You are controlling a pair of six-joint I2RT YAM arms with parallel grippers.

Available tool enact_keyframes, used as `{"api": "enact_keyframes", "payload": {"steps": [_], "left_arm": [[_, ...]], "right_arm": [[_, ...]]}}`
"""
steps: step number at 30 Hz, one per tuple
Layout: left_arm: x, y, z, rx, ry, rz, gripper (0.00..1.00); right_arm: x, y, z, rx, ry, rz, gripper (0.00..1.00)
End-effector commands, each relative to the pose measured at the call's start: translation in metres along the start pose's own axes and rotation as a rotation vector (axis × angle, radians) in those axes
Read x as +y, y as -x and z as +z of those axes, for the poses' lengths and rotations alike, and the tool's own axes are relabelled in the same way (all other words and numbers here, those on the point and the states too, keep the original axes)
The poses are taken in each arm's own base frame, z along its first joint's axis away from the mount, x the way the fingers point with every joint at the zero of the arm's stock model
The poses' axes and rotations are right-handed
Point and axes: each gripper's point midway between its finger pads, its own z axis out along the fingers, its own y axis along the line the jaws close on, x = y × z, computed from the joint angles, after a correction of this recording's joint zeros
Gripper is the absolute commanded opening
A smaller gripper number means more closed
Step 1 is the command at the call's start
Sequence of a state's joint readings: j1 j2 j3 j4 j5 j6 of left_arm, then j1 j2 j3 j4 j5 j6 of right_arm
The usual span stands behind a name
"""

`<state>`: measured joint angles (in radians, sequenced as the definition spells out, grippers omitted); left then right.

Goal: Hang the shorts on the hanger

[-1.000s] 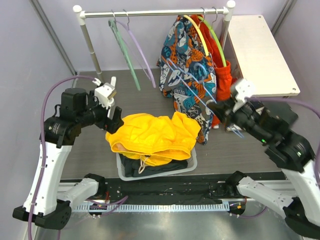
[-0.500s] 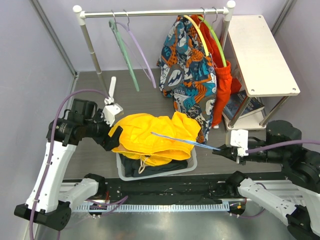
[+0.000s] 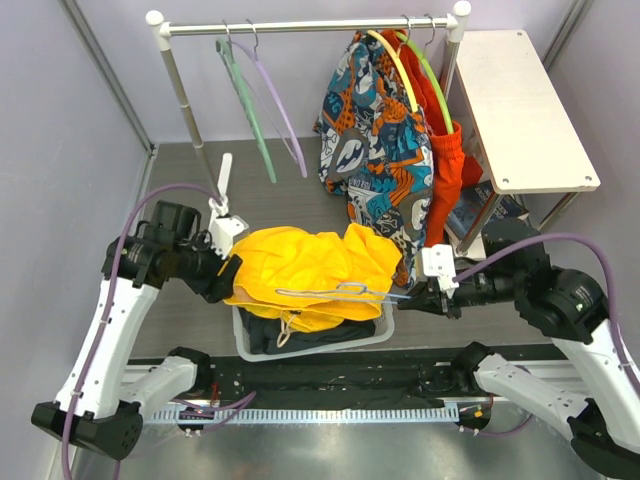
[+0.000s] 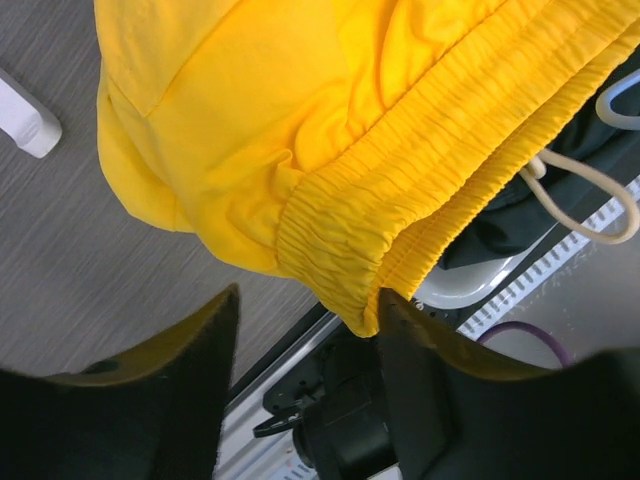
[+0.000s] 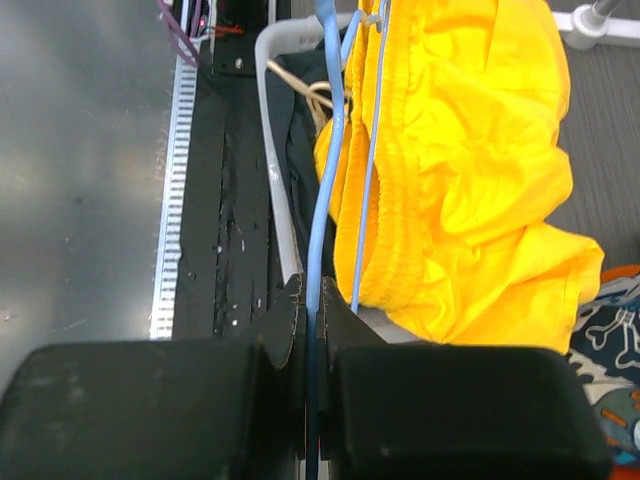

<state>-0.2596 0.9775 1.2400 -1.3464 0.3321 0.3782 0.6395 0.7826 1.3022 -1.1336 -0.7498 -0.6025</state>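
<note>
The bright yellow shorts (image 3: 310, 262) lie heaped over a grey laundry basket (image 3: 386, 326), white drawstring (image 4: 585, 185) hanging at the front. My left gripper (image 3: 220, 272) is at their left end; in the left wrist view its jaws (image 4: 308, 300) stand apart with a corner of the elastic waistband (image 4: 350, 270) between them, brushing the right finger (image 4: 410, 340). My right gripper (image 3: 427, 297) is shut on the thin light-blue hanger (image 3: 330, 292), which lies flat across the shorts' front. The right wrist view shows the hanger's wire (image 5: 325, 180) pinched between the fingers (image 5: 312, 295), beside the shorts (image 5: 470, 170).
A clothes rail (image 3: 300, 26) at the back carries a mint-green hanger (image 3: 250, 110), a lilac hanger (image 3: 285, 115), orange-and-teal patterned shorts (image 3: 380, 140) and a red-orange garment (image 3: 447, 150). A white shelf unit (image 3: 520, 110) stands at the right. Dark clothes (image 3: 300, 335) fill the basket.
My right arm came away from the rail and brought the hanger down and left over the shorts. My left gripper dropped to the shorts' left end and its jaws narrowed.
</note>
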Motion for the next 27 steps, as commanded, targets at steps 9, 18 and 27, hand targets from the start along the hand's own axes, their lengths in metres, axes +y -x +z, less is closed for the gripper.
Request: {"api": "enact_keyframes", "payload": {"steps": [9, 18, 27], "left_arm": [[0.012, 0.009, 0.006, 0.055, 0.017, -0.056, 0.06], [0.015, 0.024, -0.001, 0.035, 0.027, -0.099, 0.0], [0.017, 0.021, -0.004, 0.041, 0.046, -0.099, 0.0]], "right_arm": [[-0.028, 0.039, 0.04, -0.142, 0.027, -0.034, 0.01], [-0.038, 0.044, 0.073, -0.11, -0.033, -0.064, 0.01], [-0.049, 0.051, 0.084, -0.12, -0.081, -0.076, 0.01]]}}
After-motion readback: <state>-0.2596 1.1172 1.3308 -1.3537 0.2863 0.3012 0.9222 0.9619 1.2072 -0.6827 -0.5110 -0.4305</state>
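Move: The left corner of the shorts' waistband sits almost between my open left fingertips, about 1 cm ahead and 2 cm below; the drawstring is some 11 cm to the right of that hand and 5 cm back. My right hand holds the blue hanger. From it, the middle of the waistband opening lies roughly 17 cm left, 1 cm back and 9 cm down, and the basket's middle about 18 cm left, level fore and aft, 16 cm down. I close my left fingers fully on the waistband's left corner as I dip about 1 cm, then ease it forward, some 2.5 cm in all, coming back up as I pinch it. Meanwhile my right hand keeps the hanger by one end and carries it about 9 cm left, over the waistband opening towards that pinched corner, edging 4 cm forward mostly near the end. ##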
